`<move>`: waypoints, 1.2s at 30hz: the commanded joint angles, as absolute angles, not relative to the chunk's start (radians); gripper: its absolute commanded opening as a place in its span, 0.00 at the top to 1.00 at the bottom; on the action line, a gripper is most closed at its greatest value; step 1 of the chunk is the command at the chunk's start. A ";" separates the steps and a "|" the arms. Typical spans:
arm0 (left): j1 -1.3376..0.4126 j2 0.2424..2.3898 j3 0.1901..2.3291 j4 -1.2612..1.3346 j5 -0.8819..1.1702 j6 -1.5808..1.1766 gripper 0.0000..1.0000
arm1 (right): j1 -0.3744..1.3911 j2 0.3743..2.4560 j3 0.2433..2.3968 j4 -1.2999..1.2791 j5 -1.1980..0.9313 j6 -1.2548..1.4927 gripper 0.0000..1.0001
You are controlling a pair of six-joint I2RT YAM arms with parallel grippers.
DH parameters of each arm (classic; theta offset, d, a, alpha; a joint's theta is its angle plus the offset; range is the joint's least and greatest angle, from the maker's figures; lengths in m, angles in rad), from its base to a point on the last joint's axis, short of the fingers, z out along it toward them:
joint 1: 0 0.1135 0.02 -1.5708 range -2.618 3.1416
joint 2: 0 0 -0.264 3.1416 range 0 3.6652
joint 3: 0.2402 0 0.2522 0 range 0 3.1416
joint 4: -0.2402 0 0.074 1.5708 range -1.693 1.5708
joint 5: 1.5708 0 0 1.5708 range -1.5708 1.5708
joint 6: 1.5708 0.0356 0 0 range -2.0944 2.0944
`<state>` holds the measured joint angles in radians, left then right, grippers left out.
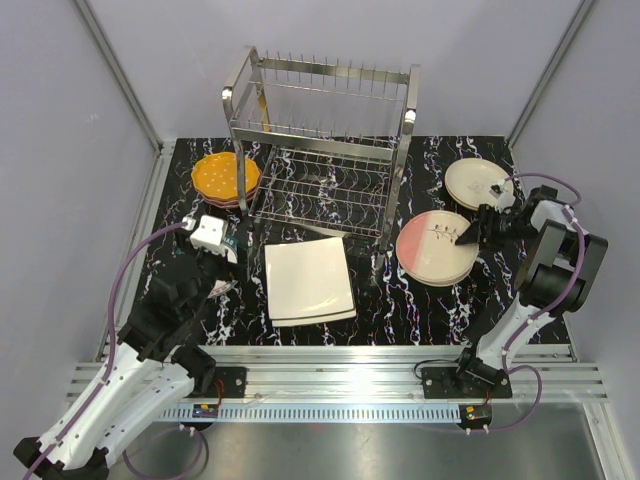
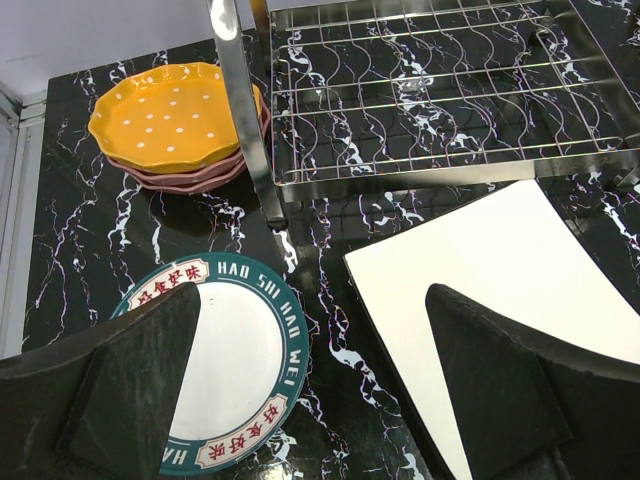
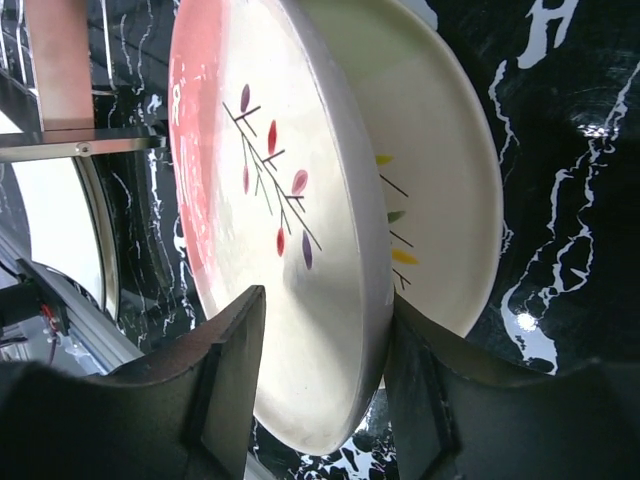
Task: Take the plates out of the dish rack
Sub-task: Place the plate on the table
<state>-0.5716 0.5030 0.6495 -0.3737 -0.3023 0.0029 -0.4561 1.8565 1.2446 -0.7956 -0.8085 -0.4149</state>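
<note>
The chrome dish rack (image 1: 325, 130) stands at the back with no plates in it. An orange plate (image 1: 225, 175) lies on a maroon-pink one at its left. Cream square plates (image 1: 308, 280) lie in front of it. My left gripper (image 1: 215, 240) is open and empty, hovering above a white plate with a dark lettered rim (image 2: 230, 360). My right gripper (image 1: 470, 235) straddles the rim of the top pink-and-cream plate (image 3: 290, 150), which lies on another plate (image 3: 440, 200). One finger (image 3: 430, 380) is under the rim. The other finger (image 3: 225, 370) stands slightly off it. A cream round plate (image 1: 478, 183) lies at far right.
The black marbled table (image 1: 400, 300) ends at a metal rail in front and grey walls on the other sides. A rack post (image 2: 245, 110) stands between the orange plate (image 2: 170, 115) and the square plate (image 2: 500, 270). Purple cables loop beside both arms.
</note>
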 commanded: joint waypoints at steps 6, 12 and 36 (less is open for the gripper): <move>-0.561 0.499 0.646 -0.345 -0.311 0.003 0.01 | -0.430 1.830 1.232 -0.743 -0.769 -0.426 0.40; -0.560 0.497 0.644 -0.345 -0.310 0.003 0.01 | -0.416 1.816 1.220 -0.718 -0.727 -0.423 0.34; -0.558 0.492 0.644 -0.347 -0.305 0.003 0.01 | -0.371 1.790 1.203 -0.658 -0.606 -0.414 0.17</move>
<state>-0.5632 0.5030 0.6449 -0.3733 -0.3016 0.0029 -0.3851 1.8484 1.1995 -0.6930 -0.6182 -0.4099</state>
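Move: The pink-and-white plate lies with its middle about 9 cm left of the right hand, 2 cm back and some 3 cm below; its near rim is between the spreading fingers, still propped up. The branch-patterned lower plate is right under it, some 5 cm below the hand and about 8 cm left, 2 cm back. The white plates sit about 13 cm ahead and 2 cm right of the hand. From the left hand the pink-and-white plate is about 44 cm right, 6 cm ahead and 21 cm below. The pink-and-white plate's raised right rim is let down onto the lower plate as the right hand sinks nearly 3 cm, its fingers tipping about 10 degrees steeper. They go on opening from half to most of the way, one staying over the plate's face and the other outside and under the rim. ##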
